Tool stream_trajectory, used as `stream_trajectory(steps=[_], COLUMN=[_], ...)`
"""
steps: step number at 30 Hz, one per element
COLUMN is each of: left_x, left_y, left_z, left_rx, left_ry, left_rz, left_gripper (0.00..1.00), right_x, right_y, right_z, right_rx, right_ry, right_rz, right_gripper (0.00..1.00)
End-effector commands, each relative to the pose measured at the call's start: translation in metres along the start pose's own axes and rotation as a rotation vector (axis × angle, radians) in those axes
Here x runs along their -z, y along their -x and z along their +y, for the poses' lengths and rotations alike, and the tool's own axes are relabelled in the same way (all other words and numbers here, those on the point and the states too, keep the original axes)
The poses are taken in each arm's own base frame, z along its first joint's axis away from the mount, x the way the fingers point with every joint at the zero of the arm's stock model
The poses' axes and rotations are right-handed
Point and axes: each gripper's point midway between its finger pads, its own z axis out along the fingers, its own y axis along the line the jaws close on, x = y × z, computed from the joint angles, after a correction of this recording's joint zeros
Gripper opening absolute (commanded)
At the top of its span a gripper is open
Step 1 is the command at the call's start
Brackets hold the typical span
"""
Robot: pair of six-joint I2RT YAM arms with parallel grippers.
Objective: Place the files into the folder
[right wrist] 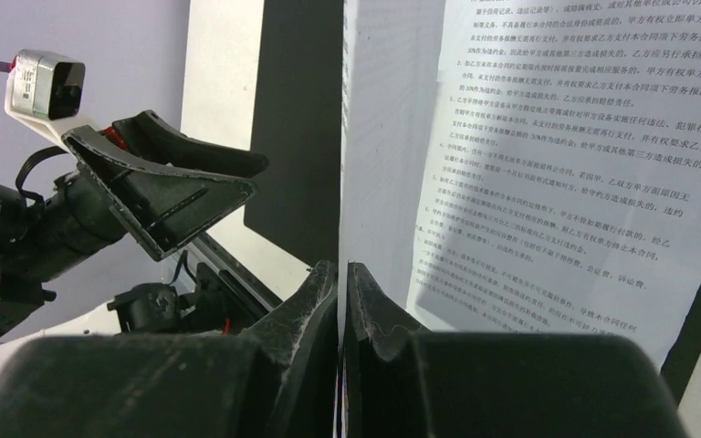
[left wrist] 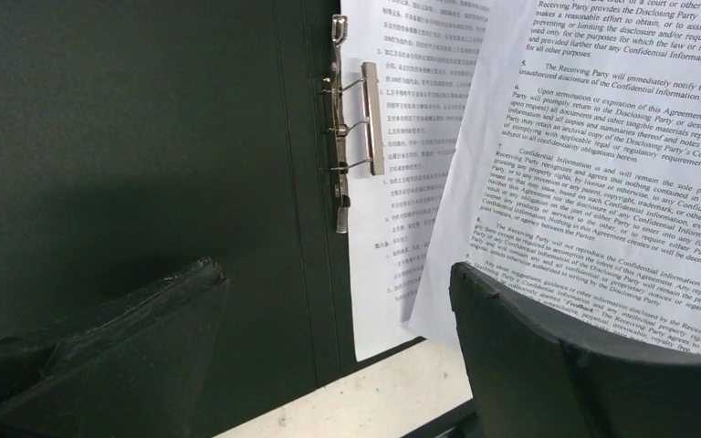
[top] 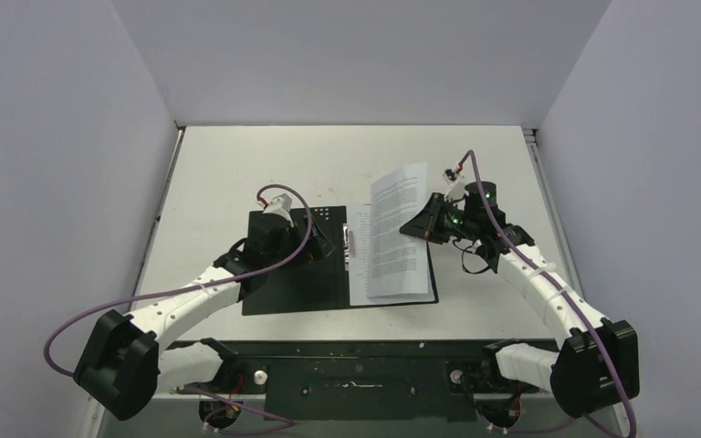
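The folder (top: 283,292) lies open on the table, black inside up, its metal spine clip (left wrist: 351,119) raised. One of the files (top: 379,274) lies flat on its right half. Another sheet (top: 400,193) is lifted and tilted above it, its right edge pinched in my shut right gripper (top: 426,224). In the right wrist view the fingertips (right wrist: 365,297) press together on that sheet's edge (right wrist: 383,137), with the flat sheet (right wrist: 566,164) beyond. My left gripper (top: 318,245) hovers over the folder's left half (left wrist: 146,137), wide open (left wrist: 338,356) and holding nothing.
White table (top: 237,173) with grey walls on three sides. The black base rail (top: 356,370) runs along the near edge. Purple cables (top: 100,315) trail from both arms. The left gripper (right wrist: 164,192) shows in the right wrist view, left of the held sheet.
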Motion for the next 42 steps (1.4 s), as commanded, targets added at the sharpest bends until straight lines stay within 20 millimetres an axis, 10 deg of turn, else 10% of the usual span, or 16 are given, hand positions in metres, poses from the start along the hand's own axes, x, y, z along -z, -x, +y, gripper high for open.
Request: stream_trajectory(steps=[1, 26, 42], left_x=[-0.01, -0.028, -0.027], left_y=[0.013, -0.017, -0.021], left_z=[-0.01, 0.009, 0.003], left_rx=[0.015, -0.002, -0.018], left_ry=[-0.039, -0.017, -0.056], left_rz=[-0.066, 0.026, 0.05], left_gripper=[0.92, 0.91, 0.91], right_x=[-0.006, -0.043, -0.061], right_y=[0.015, -0.017, -0.011], right_z=[0.007, -0.073, -0.089], right_rx=[-0.011, -0.013, -0.006], right_ry=[0.064, -0.088, -0.12], right_rz=[-0.049, 0.099, 0.139], right_gripper=[0.05, 0.05, 0.05])
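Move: The clip on the folder's spine is some 15 cm to the left of the right hand, about 5 cm ahead and 18 cm below; that hand already pinches the new sheet by its right edge. The sheet already in the folder is centred roughly 4 cm left of it and 3 cm ahead. From the empty, open left hand, the clip is about 5 cm ahead, 5 cm right and 10 cm below; the folder's left cover is centred some 9 cm left and 1 cm ahead. Lowering the pinched sheet over the folder's right half, the right hand sinks about 11 cm, edging 2 cm forward, while its fingers tip 10 to 15 degrees further down and keep their grip. The left hand also sinks, about 4 cm, over the left cover beside the clip; its fingers stay wide open and hold nothing. ##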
